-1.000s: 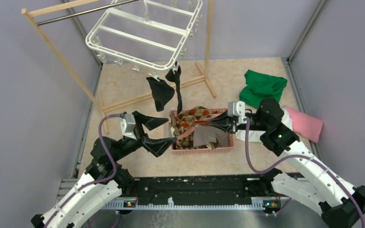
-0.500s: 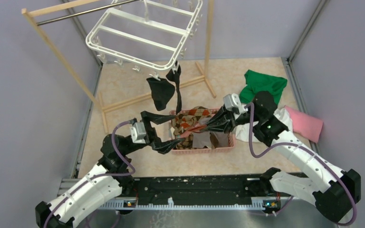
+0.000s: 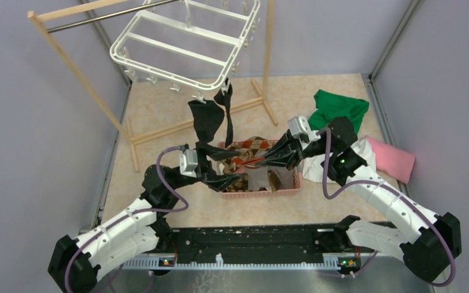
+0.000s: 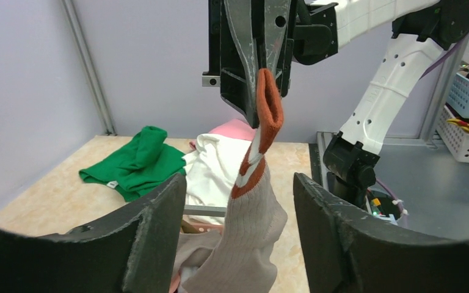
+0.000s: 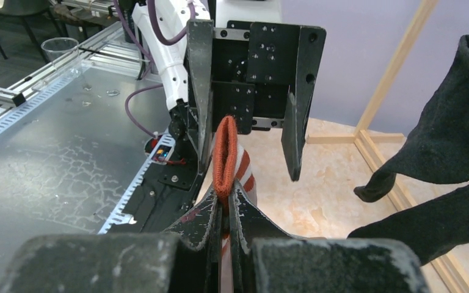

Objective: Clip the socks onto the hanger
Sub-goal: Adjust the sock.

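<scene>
My right gripper (image 5: 226, 198) is shut on the orange cuff of a grey-brown sock (image 5: 225, 152) with orange and white stripes, held up over the pink basket (image 3: 259, 191). The left gripper (image 4: 239, 226) faces it, open, with the sock's grey body (image 4: 250, 238) hanging between its fingers (image 4: 152, 232) and touching neither. In the top view the two grippers meet above the basket, left (image 3: 239, 168) and right (image 3: 261, 162). The white hanger (image 3: 183, 46) hangs on the wooden rack, and two black socks (image 3: 206, 125) dangle from clips on its near edge.
The wooden rack (image 3: 79, 67) stands at the back left. More socks, one of them brown argyle (image 3: 250, 146), lie in the basket. To the right, a green cloth (image 3: 339, 110), a white cloth (image 3: 317, 171) and a pink cloth (image 3: 394, 159) lie on the floor.
The left arm has swung right to the basket, and its jaws have narrowed around the hanging sock. The right gripper has moved back and up slightly, still holding the cuff.
</scene>
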`<state>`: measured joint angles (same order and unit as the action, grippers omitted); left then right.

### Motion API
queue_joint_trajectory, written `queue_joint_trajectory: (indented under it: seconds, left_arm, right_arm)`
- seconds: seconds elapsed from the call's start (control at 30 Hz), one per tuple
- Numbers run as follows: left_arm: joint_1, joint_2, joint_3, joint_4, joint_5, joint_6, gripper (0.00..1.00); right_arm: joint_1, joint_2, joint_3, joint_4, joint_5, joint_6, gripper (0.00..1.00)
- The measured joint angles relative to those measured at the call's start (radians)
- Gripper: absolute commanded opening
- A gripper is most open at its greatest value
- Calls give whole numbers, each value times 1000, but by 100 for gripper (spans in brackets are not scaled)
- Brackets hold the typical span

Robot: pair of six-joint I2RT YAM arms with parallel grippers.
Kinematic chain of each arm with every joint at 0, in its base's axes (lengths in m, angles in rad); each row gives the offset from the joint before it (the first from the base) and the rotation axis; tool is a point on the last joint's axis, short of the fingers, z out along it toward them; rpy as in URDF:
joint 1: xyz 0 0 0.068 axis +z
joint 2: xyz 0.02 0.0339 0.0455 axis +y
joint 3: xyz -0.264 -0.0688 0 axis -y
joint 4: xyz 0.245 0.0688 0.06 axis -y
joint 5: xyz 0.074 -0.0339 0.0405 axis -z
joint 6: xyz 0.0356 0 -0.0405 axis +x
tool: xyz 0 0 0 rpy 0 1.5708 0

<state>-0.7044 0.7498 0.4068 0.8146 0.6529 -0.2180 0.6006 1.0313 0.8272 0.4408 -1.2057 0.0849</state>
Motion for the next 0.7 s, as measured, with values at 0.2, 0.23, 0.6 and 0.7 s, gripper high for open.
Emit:
queue_joint_trajectory:
  seconds: [0.2,0.23,0.6,0.7]
  left_arm:
    - [0,78,0,91,33,-44,57]
    - [0,87,0,108,39,-51,56]
    - [-1,106,7,199,66,-100,45]
    - [-3,111,14,209,66,-106,45]
  right_arm:
    - [0,11,0,39,1,23,0]
    - [0,12,0,40,3,24,0]
    - [0,12,0,33,38,12,0]
    - [0,12,0,27,57,9,0]
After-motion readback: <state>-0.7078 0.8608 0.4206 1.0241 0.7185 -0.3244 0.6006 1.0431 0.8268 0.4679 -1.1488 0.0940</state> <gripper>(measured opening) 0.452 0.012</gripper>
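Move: Held in the right hand's fingertips, the striped sock's orange cuff sticks out about 5 cm to the left hand's right, roughly level with it and hardly 1 cm ahead; it lies some 2 cm left of the right hand. From the left hand, the wide black sock on the hanger is about 12 cm ahead, 8 cm left and a little higher, the thin black sock 13 cm ahead and 2 cm left. The laundry basket's middle is some 8 cm ahead, 8 cm right and 27 cm below. Narrowing its fingers from about three-quarters open to just under half around the line of the cuff, the left hand edges 1 cm right towards the sock, then lifts about 1.5 cm while drawing back nearly 1 cm. The right hand keeps its pinch on the cuff and carries it about 1 cm forward. Whether a left finger touches the cuff can't be seen. ##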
